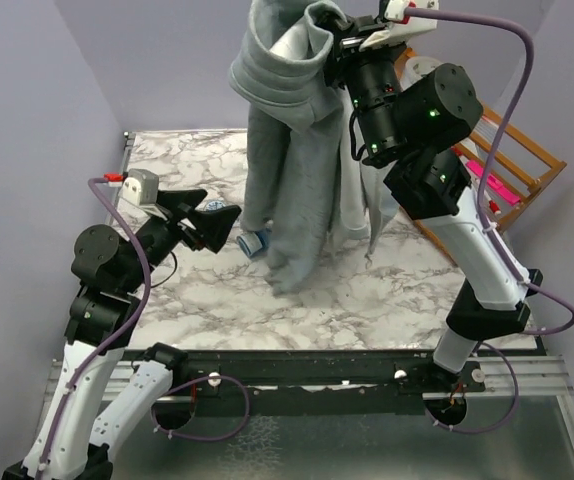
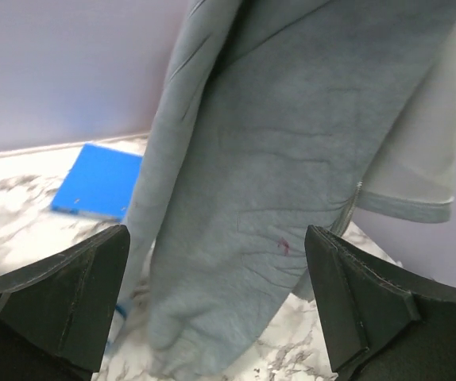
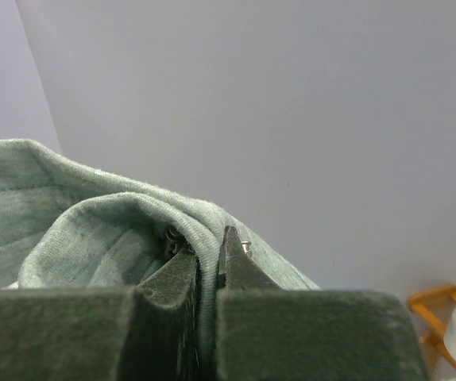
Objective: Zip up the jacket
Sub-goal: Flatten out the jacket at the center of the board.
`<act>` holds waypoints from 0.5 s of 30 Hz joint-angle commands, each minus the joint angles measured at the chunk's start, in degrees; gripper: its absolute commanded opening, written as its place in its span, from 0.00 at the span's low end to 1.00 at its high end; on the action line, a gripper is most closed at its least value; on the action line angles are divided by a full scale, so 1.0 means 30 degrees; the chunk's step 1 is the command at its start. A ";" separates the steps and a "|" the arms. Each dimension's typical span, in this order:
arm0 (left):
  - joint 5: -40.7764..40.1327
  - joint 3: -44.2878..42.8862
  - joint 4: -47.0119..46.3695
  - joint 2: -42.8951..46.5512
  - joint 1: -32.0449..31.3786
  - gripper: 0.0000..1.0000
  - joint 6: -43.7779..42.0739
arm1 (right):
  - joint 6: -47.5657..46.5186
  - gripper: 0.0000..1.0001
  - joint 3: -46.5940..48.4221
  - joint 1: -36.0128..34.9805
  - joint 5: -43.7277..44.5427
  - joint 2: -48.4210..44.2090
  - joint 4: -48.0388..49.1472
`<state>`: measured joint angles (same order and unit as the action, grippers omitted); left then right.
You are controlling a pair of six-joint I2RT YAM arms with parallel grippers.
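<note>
The light grey fleece jacket (image 1: pixel 297 150) hangs high over the marble table, its lower end touching the tabletop. My right gripper (image 1: pixel 335 48) is raised at the top and shut on a fold of the jacket's edge (image 3: pixel 204 238); a small metal zipper part shows beside the fingers (image 3: pixel 172 274). My left gripper (image 1: pixel 229 225) is open and raised at the left, pointing at the hanging cloth. In the left wrist view the jacket (image 2: pixel 291 159) fills the space between my wide-apart fingers (image 2: pixel 69 294), with a pale zipper edge at the right.
A flat blue pad (image 2: pixel 97 181) lies on the marble table (image 1: pixel 367 290) behind the jacket, partly hidden in the top view (image 1: pixel 255 242). A wooden rack (image 1: pixel 512 160) with pink items and a tape roll stands at the back right. Grey walls enclose the table.
</note>
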<state>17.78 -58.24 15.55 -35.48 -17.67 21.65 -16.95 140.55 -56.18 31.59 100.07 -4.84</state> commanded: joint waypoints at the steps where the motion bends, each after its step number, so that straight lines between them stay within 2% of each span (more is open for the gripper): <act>1: 0.2044 0.0336 -0.3754 -0.0691 -0.1063 0.99 -0.0566 | 0.1869 0.00 -0.0540 -0.0048 0.1403 -0.0619 -0.1137; 5: 0.2065 0.1021 -0.5096 -0.1157 -0.1554 0.99 -0.0326 | 0.2166 0.00 -0.1689 -0.0036 0.2406 -0.0798 -0.0968; 9: 0.1743 0.1599 -0.6278 -0.1498 -0.1723 0.99 -0.0157 | 0.2413 0.00 -0.0166 0.0299 0.2705 0.0483 -0.2373; 15: 0.0443 0.2220 -0.7210 -0.1996 -0.1756 0.99 -0.0152 | 0.6172 0.00 0.1672 0.3201 -0.0394 0.2121 -0.6179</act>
<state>21.54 -53.08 -1.28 -40.95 -22.63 21.15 -7.88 141.25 -52.51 37.30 106.02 -20.32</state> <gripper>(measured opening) 0.988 0.039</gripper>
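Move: The jacket hangs from my right fingers. The middle of its hanging cloth is about 17 cm to the right of my open left hand and 10 cm ahead, roughly level with it. Below my left hand, a blue jar lies about 15 cm ahead and 4 cm to the right, some 37 cm down. For my right hand, the board's centre is about 65 cm below, 6 cm ahead and 2 cm to the left. I lower my right hand about 10 cm and carry it some 6 cm forward, easing slightly left, down towards the board, still pinching the jacket's edge as the wrist tips down nearly 20 degrees. My left hand, fingers wide open, slides about 4 cm right towards the hanging cloth and turns some 10 degrees clockwise, without taking hold. ##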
